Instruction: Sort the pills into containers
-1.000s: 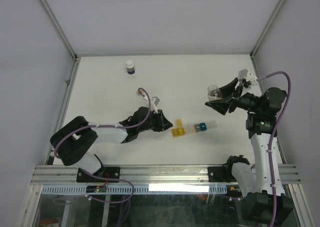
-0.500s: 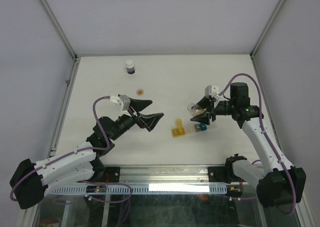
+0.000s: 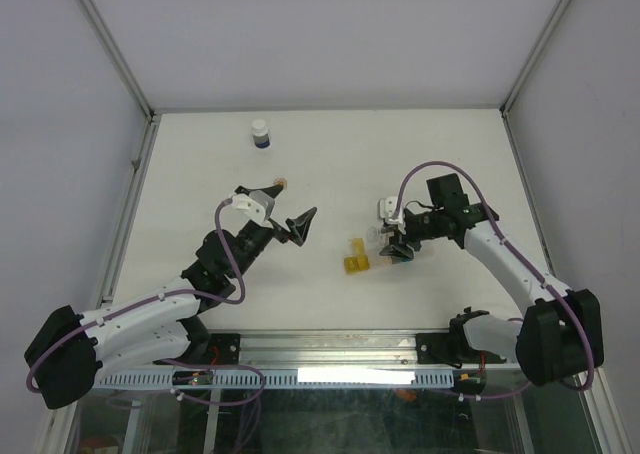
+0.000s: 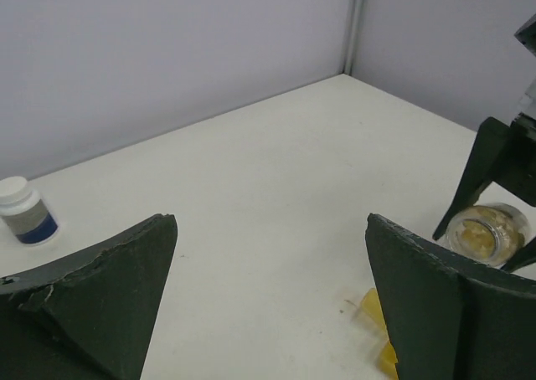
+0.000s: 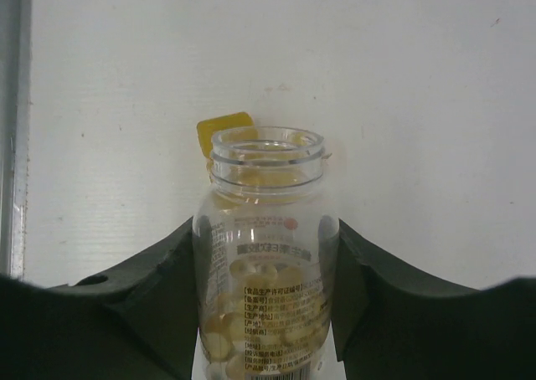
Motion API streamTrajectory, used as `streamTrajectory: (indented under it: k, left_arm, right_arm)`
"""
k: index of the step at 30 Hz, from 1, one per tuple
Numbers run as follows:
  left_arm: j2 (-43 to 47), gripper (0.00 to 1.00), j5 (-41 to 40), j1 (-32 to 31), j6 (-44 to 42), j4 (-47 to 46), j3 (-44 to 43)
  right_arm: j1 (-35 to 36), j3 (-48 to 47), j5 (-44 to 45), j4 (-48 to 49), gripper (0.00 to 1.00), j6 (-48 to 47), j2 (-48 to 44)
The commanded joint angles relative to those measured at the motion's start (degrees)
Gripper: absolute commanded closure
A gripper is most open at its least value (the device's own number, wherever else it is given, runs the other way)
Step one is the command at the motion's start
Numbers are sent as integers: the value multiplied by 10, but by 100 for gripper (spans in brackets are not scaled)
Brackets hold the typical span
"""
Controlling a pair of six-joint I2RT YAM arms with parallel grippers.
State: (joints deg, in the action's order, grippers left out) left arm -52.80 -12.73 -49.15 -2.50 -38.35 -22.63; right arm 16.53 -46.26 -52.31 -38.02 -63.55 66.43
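My right gripper (image 3: 392, 242) is shut on a clear, uncapped pill bottle (image 5: 266, 246) with pale yellow pills (image 5: 268, 317) lying in its lower half. It holds the bottle tipped low over the row of containers. The bottle's mouth points at the yellow container (image 5: 224, 133), which is also seen in the top view (image 3: 356, 260). The rest of the row is mostly hidden under that gripper. My left gripper (image 3: 288, 214) hangs wide open and empty above the table, left of the containers. Between its fingers (image 4: 100, 288) I see bare table and a yellow container corner (image 4: 373, 309).
A small white bottle with a dark blue band (image 3: 260, 134) stands at the back left, also in the left wrist view (image 4: 25, 213). A small orange-brown lid (image 3: 281, 183) lies just behind the left gripper. Walls enclose the table on three sides.
The left gripper has opened, lifted off the table and pulled back left from the containers. The right arm brought the bottle down from the back right and tipped it over the row.
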Motion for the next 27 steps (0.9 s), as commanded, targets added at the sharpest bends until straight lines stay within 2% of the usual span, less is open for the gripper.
streamTrajectory:
  k: [1, 27]
  left_arm:
    - [5, 1, -54, -2, -52, -9, -20]
    - [30, 1, -57, -1, -55, -41, 22]
  right_arm:
    - [27, 7, 84, 4, 100, -43, 31]
    - [106, -9, 212, -1, 100, 1, 109]
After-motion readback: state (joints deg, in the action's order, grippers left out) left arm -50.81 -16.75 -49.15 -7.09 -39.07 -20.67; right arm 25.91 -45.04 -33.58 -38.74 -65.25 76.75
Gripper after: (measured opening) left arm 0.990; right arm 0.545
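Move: The pair of yellow pill sections lies about 5 cm left, 1 cm ahead and some 12 cm below the right hand, which holds the open jar. From that hand the loose-looking yellow piece is 4 cm left and 5 cm ahead; the clear section is almost straight below, 1 cm ahead; the teal section is some 5 cm right and 3 cm ahead. From the left hand the yellow pair lies about 13 cm right, 3 cm back and 23 cm below. The open jar of pills, still gripped in the right hand, is lowered about 8 cm towards the pill sections, quickly at first and then more gently, while the wrist rolls some 20 degrees so that the jar's mouth tips farther over to the left, towards the yellow sections. The fingers keep their hold. The empty left hand, wide open, eases barely 2 cm to the left. ##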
